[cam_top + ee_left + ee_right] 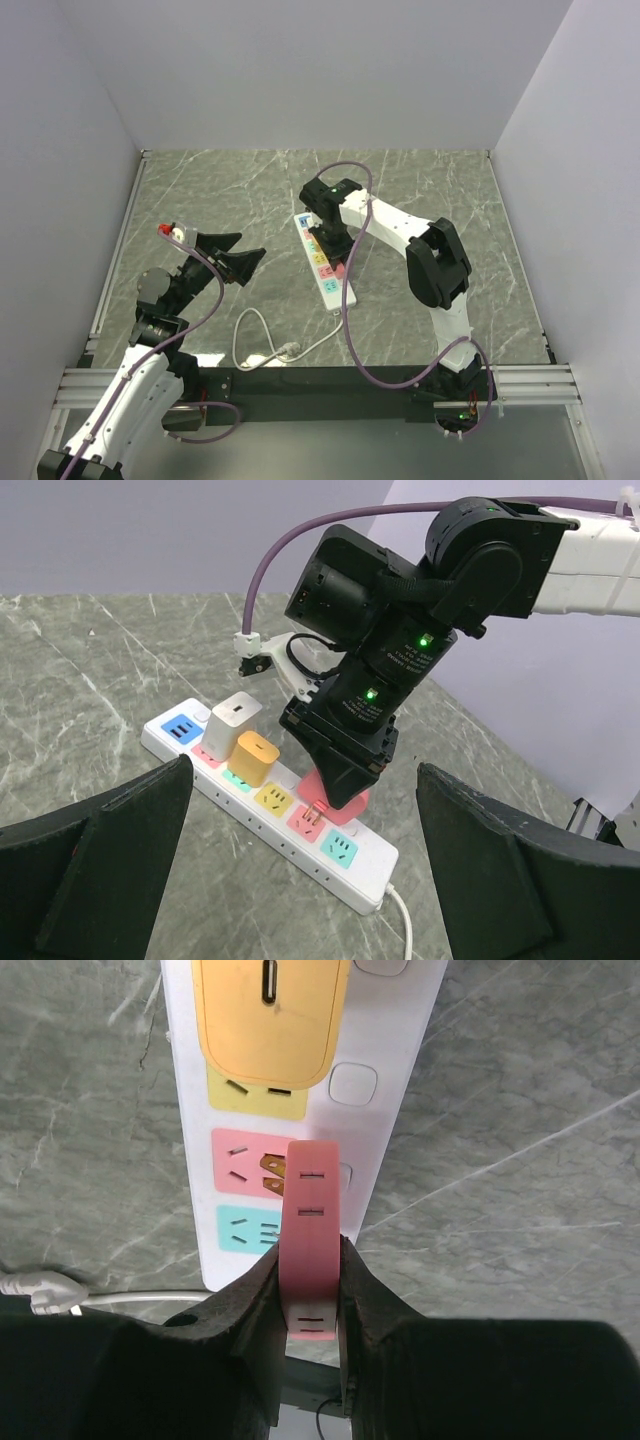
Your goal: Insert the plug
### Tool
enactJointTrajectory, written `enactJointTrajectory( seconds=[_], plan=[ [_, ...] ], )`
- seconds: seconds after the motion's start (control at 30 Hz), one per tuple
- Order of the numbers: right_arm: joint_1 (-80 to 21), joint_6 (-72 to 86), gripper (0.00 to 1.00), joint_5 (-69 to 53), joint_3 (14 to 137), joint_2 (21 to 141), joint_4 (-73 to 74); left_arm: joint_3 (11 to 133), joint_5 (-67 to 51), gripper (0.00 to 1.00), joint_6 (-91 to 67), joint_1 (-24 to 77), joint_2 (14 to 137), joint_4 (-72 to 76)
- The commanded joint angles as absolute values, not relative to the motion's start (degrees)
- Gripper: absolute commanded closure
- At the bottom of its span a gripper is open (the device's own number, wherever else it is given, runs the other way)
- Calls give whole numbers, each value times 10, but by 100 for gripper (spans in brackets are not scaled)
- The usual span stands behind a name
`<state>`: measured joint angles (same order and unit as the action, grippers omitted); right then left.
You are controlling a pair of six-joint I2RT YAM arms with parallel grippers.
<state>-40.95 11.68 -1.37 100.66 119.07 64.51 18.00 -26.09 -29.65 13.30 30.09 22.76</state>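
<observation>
My right gripper (311, 1278) is shut on a flat pink plug (309, 1222), held on edge between both fingers. Its brass prongs (271, 1174) hang just over the pink socket (237, 1159) of the white power strip (402, 1080), tilted and not seated. In the left wrist view the pink plug (348, 798) shows under the black right gripper (345, 765), prongs (316, 814) at the pink socket. The strip (335, 292) lies mid-table under the right gripper (331, 247). My left gripper (236, 257) stands open to the strip's left, holding nothing.
A yellow plug (256, 757) and a white plug (233, 723) sit in the strip's far sockets. A teal socket (246, 1228) lies nearest the cord end. The strip's white cable (262, 338) loops toward the near table edge. A purple cable (347, 320) trails from the right arm.
</observation>
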Motion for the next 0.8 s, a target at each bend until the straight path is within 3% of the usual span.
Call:
enactJointTrajectory(
  seconds=[0.0, 0.23, 0.43, 0.77],
  plan=[
    [-409, 121, 100, 14, 1000, 1202, 662, 177, -262, 0, -300, 134, 294, 240],
    [-408, 119, 100, 7, 1024, 1184, 661, 177, -251, 1, -296, 134, 294, 236],
    [-406, 128, 100, -12, 988, 1094, 587, 164, -266, 1, -295, 133, 282, 261],
    [-414, 136, 100, -193, 694, 760, 269, 141, -429, 1, -369, 134, 270, 410]
  ],
)
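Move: The right hand already grips the pink plug low over the power strip, with the plug's prongs by the pink socket, roughly 3 cm to the hand's left, level fore-and-aft and some 3 cm below. From the hand, the teal socket lies about 4 cm back and 2 cm left. The orange plug stands about 7 cm ahead and 5 cm left, the white plug 11 cm ahead and 6 cm left. From the left hand, the pink socket is about 7 cm ahead, 16 cm right and 22 cm lower. The pink plug stays pinched in the right fingers and its prongs come away from the pink socket. After a brief pause the hand rises ever faster, about 12 cm up and some 3 cm back, the wrist tipping some 35 degrees so that the fingertips swing out to the left and forward. The open left hand meanwhile draws back about 3 cm, turning slightly clockwise. ##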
